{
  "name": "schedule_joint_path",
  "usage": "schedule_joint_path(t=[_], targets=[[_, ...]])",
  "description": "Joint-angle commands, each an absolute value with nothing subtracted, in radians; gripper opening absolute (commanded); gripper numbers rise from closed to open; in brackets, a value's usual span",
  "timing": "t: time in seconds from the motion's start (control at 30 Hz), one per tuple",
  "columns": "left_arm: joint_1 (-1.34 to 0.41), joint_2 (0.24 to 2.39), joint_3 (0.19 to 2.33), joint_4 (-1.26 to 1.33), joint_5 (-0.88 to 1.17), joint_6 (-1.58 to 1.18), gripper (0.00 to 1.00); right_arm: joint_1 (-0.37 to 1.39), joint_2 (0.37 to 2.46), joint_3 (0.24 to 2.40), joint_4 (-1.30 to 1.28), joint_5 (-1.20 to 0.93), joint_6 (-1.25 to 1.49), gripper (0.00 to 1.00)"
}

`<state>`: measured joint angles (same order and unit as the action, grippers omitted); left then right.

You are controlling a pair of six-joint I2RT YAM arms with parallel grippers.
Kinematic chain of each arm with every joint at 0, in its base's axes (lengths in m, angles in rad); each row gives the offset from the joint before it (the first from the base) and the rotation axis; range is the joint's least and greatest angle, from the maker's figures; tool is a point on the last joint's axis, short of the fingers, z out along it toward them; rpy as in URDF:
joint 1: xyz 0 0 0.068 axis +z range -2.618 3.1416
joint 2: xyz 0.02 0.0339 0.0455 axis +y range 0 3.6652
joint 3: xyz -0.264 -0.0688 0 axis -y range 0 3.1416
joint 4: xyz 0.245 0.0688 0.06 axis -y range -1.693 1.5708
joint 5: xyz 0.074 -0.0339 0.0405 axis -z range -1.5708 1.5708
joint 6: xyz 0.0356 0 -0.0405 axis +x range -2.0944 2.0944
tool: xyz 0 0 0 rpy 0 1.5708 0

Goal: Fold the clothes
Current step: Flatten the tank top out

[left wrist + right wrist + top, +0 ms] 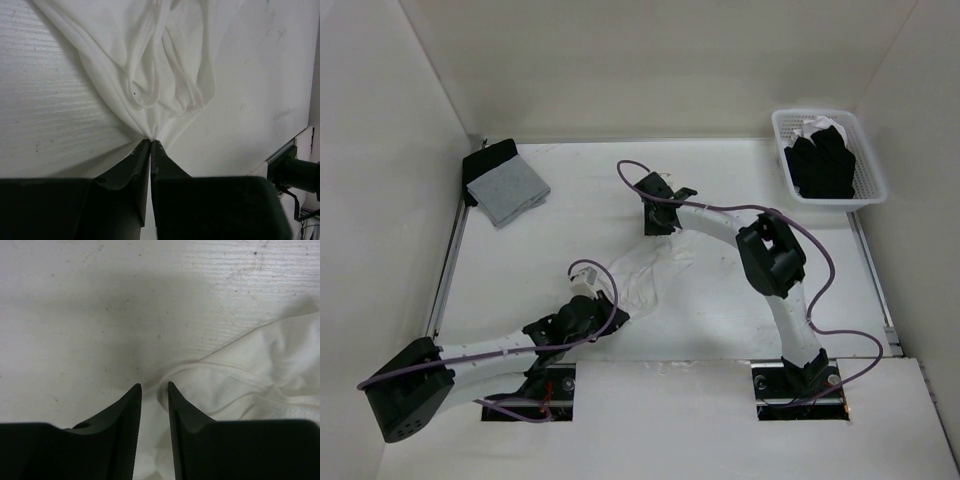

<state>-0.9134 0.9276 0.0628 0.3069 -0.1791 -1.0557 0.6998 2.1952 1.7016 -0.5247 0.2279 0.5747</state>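
The clothes, a white T-shirt (655, 272), lie crumpled in the middle of the table between both arms. My left gripper (610, 300) is at the shirt's near left end. In the left wrist view its jaws (151, 141) are shut on a pinched bunch of the shirt (150, 60), and folds with a hemmed band fan out beyond the tips. My right gripper (658, 228) is down at the shirt's far end. In the right wrist view it (154, 386) stands open, with the shirt's (260, 375) curved hemmed edge lying between the fingers and stretching away to the right.
A white basket (810, 113) at the back right holds black garments (825, 165). A grey square cloth (508, 190) lies at the back left on a black item (485, 160). White walls close in three sides. A metal rail (448, 260) runs along the table's left edge.
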Motion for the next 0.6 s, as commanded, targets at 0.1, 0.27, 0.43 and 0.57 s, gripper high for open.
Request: schedule_joint_path(t=[0.1, 0.27, 0.43, 0.57], targets=[[-0.938, 0.882, 0.028, 0.273, -0.173, -1.068, 0.03, 0.7, 2.204, 1.73, -0.545, 0.238, 0.594, 0.18], [-0.926, 0.842, 0.025, 0.244, -0.173, -1.072, 0.03, 0.703, 2.096, 1.611, -0.384, 0.27, 0.614, 0.0], [-0.866, 0.737, 0.064, 0.161, -0.172, -1.042, 0.03, 0.717, 1.786, 1.41, -0.187, 0.314, 0.611, 0.0], [-0.811, 0.669, 0.135, 0.106, -0.178, -0.983, 0.03, 0.734, 1.486, 1.333, -0.172, 0.344, 0.575, 0.0]])
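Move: The right hand is down at table height with its fingers part open around the tank top's far edge, which lies right at the tips, perhaps 1 cm below. From that hand the tank top's middle is about 9 cm back and 1 cm to the left, and its far right part some 3 cm back and 8 cm to the right. The left hand already holds the near corner; from it, the far edge lies roughly 21 cm ahead and 8 cm to the right. Staying almost in place, the right hand shuts its fingers to pinch the tank top's far edge against the table, then lifts it with quickening speed about 11 cm, drawing some 3 cm back and 3 cm to its right while the wrist tilts the fingertips forward and up by nearly 20 degrees. The left hand keeps its shut grip on the near corner, eases back slightly, then late on rises a couple of centimetres and shifts a little left and forward. ##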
